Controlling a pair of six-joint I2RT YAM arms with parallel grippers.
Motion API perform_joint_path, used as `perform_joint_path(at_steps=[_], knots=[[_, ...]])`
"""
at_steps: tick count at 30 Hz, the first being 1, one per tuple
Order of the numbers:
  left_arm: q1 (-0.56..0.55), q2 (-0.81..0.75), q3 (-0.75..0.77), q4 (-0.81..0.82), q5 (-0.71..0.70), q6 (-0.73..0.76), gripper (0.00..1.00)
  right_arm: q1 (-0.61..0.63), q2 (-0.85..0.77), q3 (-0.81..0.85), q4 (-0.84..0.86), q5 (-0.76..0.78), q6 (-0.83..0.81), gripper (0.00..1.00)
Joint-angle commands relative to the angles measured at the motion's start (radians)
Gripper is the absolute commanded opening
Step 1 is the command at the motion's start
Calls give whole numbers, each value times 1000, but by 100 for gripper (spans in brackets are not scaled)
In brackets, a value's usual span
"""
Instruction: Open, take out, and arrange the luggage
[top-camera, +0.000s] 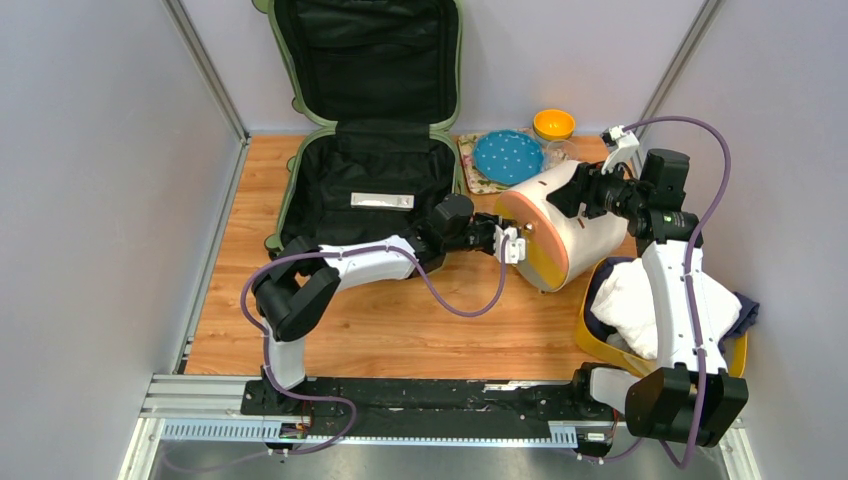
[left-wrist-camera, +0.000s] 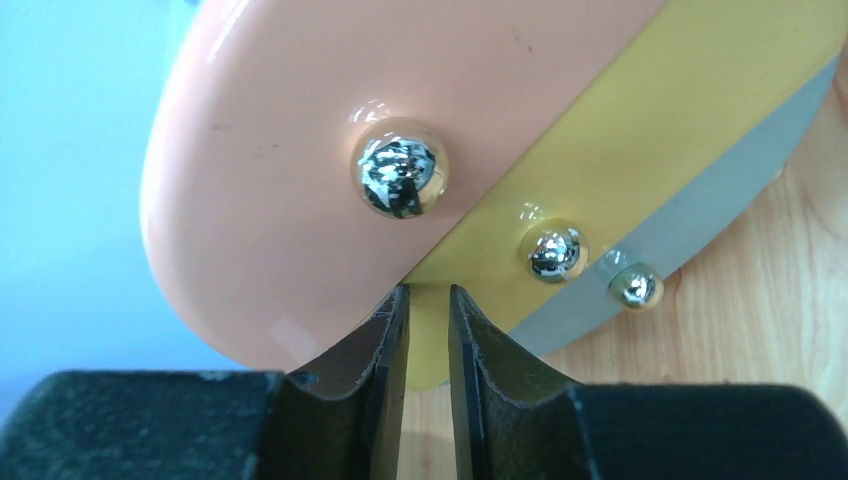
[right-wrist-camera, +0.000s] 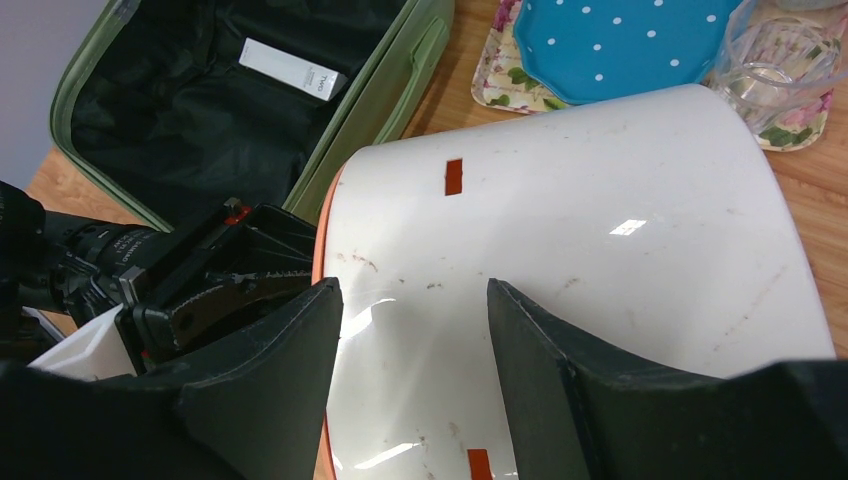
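The sage-green luggage (top-camera: 285, 205) lies open at the back left, its lid up against the wall; a small white box (top-camera: 382, 200) rests on its black lining (right-wrist-camera: 200, 130). A round cream-and-orange drawer box (top-camera: 575, 235) lies on its side to the right of it. My left gripper (top-camera: 510, 245) faces the box's drawer fronts (left-wrist-camera: 300, 150) below three shiny knobs (left-wrist-camera: 400, 180). Its jaws (left-wrist-camera: 428, 290) stand a narrow gap apart with nothing between them. My right gripper (top-camera: 585, 192) is open over the box's white shell (right-wrist-camera: 600, 230), fingers (right-wrist-camera: 300, 340) wide apart.
A blue dotted plate (top-camera: 508, 156) sits on a floral tray (top-camera: 472, 178) behind the drawer box, beside a yellow-orange bowl and a clear glass. A yellow tray (top-camera: 598, 345) with white cloth (top-camera: 630, 300) lies under my right arm. Grey walls close both sides.
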Motion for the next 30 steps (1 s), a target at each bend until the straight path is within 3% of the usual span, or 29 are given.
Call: perform_joint_path(at_steps=[1,7,13,17,21,23,30], knots=[[-6,-5,-24,181,41,-194,30,-5,26,-48,-131,23,9,62],[-14,-14,-37,143,51,-305,27,-5,31,-38,-129,21,11,62],[-12,-150,-125,25,19,-375,24,-5,32,-35,-129,24,1,62],[-12,-218,-99,-84,-46,-570,38,-5,37,-34,-123,20,6,62],[-14,-235,-70,-75,-61,-783,45,-5,39,-37,-110,18,14,62],[-15,-218,-36,-74,-69,-818,51,-5,40,-35,-106,15,18,62],[-28,-149,53,-83,-83,-866,57,-5,39,-31,-108,21,15,61]])
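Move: The left hand, its fingers aimed right at the cabinet front, has the top drawer's knob about 3 cm to its right, 2 cm back and 3 cm above. The yellow drawer's knob sits roughly 3 cm back, 4 cm right and 4 cm below; the blue plate lies about 16 cm ahead, straight out, some 15 cm lower. From the right hand, the top knob is about 7 cm back, 5 cm left and 6 cm below. Back and slightly down first, then upward, the left hand draws off the shut drawer fronts and climbs to end about 6 cm higher, 4 cm back and a little left. Its wrist rolls about 40 degrees counter-clockwise as seen from behind the hand, while the narrow fingers spread to about double their gap beside the knobs. The right hand stays open at the cabinet top. ##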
